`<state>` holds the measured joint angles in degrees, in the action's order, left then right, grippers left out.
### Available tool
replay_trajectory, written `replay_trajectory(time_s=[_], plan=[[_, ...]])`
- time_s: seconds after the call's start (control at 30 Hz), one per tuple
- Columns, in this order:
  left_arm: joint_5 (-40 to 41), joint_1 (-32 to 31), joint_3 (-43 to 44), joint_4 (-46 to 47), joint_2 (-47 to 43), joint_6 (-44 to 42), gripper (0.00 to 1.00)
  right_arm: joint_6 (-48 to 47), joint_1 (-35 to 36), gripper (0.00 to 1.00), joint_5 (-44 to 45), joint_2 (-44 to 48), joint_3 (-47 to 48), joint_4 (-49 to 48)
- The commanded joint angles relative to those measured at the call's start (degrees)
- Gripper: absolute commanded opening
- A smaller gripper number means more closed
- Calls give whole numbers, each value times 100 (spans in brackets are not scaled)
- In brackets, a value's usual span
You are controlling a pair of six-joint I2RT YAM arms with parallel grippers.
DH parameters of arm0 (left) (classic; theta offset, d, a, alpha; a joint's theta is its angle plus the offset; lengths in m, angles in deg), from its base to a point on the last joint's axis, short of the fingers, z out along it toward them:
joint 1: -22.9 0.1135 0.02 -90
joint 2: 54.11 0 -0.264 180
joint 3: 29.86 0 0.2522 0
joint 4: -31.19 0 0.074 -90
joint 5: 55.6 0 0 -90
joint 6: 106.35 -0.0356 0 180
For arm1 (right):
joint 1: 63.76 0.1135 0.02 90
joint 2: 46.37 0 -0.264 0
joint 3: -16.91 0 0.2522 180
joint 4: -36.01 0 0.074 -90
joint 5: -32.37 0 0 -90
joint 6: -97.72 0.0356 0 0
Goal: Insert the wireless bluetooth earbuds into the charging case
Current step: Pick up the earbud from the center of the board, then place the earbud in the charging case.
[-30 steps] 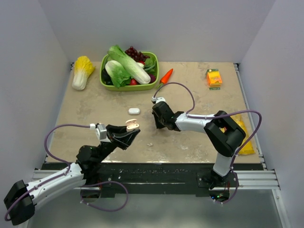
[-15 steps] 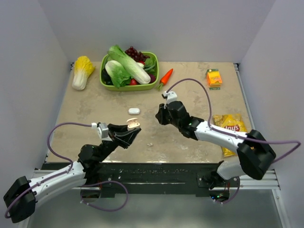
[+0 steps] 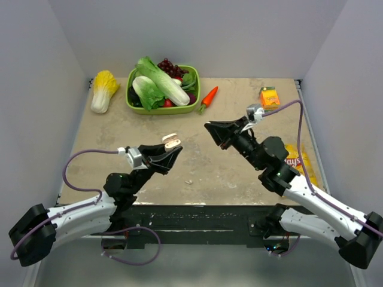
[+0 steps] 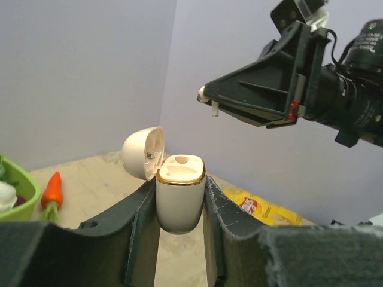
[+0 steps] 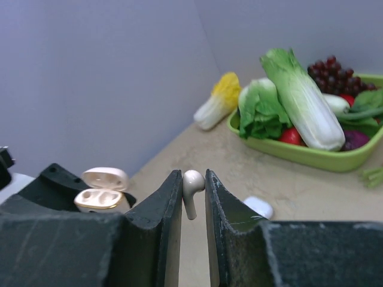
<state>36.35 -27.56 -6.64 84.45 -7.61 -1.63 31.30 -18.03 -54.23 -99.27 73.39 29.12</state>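
Observation:
My left gripper (image 3: 170, 148) is shut on the charging case (image 3: 172, 142), a cream-white case with a gold rim. It stands upright between the jaws with its lid hinged open (image 4: 179, 194). In the left wrist view both of its sockets look empty. My right gripper (image 3: 210, 127) hangs above the table to the case's right, shut on one white earbud (image 5: 192, 184) with its stem pointing down. The left wrist view shows that earbud (image 4: 205, 93) at the right gripper's tip, higher than the case and apart from it. A tiny white bit (image 3: 189, 181) lies on the table.
A green basket (image 3: 192, 108) of lettuce and grapes stands at the back, with a yellow cabbage (image 3: 103, 89) to its left and a carrot (image 3: 209, 95) to its right. An orange carton (image 3: 270, 97) is back right. A chips bag (image 3: 295, 160) lies under the right arm. A small white rounded object (image 5: 258, 206) rests on the table.
The right arm has lifted from the table's middle, the earbud still in its gripper. The left gripper has raised the case slightly.

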Motion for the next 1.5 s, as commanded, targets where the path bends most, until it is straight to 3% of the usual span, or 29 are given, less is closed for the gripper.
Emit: replay_trajectory(time_s=[0.0,0.5,1.47], plan=[[-169,-34,828,1215,621,-470,0,-134,-12,0,-322,500,122,-651],[-1083,-70,2051,1920,2196,-453,0,77,-3,0,-1008,518,272,-1231],[-1347,-122,2561,1999,2698,-321,0,-292,155,0,-1237,-9,518,-898]])
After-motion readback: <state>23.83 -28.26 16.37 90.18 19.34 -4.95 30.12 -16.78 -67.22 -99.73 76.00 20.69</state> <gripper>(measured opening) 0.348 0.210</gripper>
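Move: The left gripper still holds the open charging case. The earbud, pinched in the right fingertips, is about 7 cm ahead of the left hand, 12 cm to its right and 2 cm higher. From the right hand, the charging case is some 7 cm back, 12 cm left and 2 cm below. On the table 28 cm below the left hand, a loose earbud lies 1 cm ahead and 5 cm right, a white box 21 cm ahead and 3 cm left. Bring the left gripper with the charging case about 10 cm right, towards the earbud, rising 5 cm early and easing slightly forward. Meanwhile lift the right gripper roughly 5 cm and draw it back 4 cm, then ease it left over the case's wells, tipping its fingers up and turning counter-clockwise some 15 degrees. Keep both grips; whether the stem touches the case can't be seen. ##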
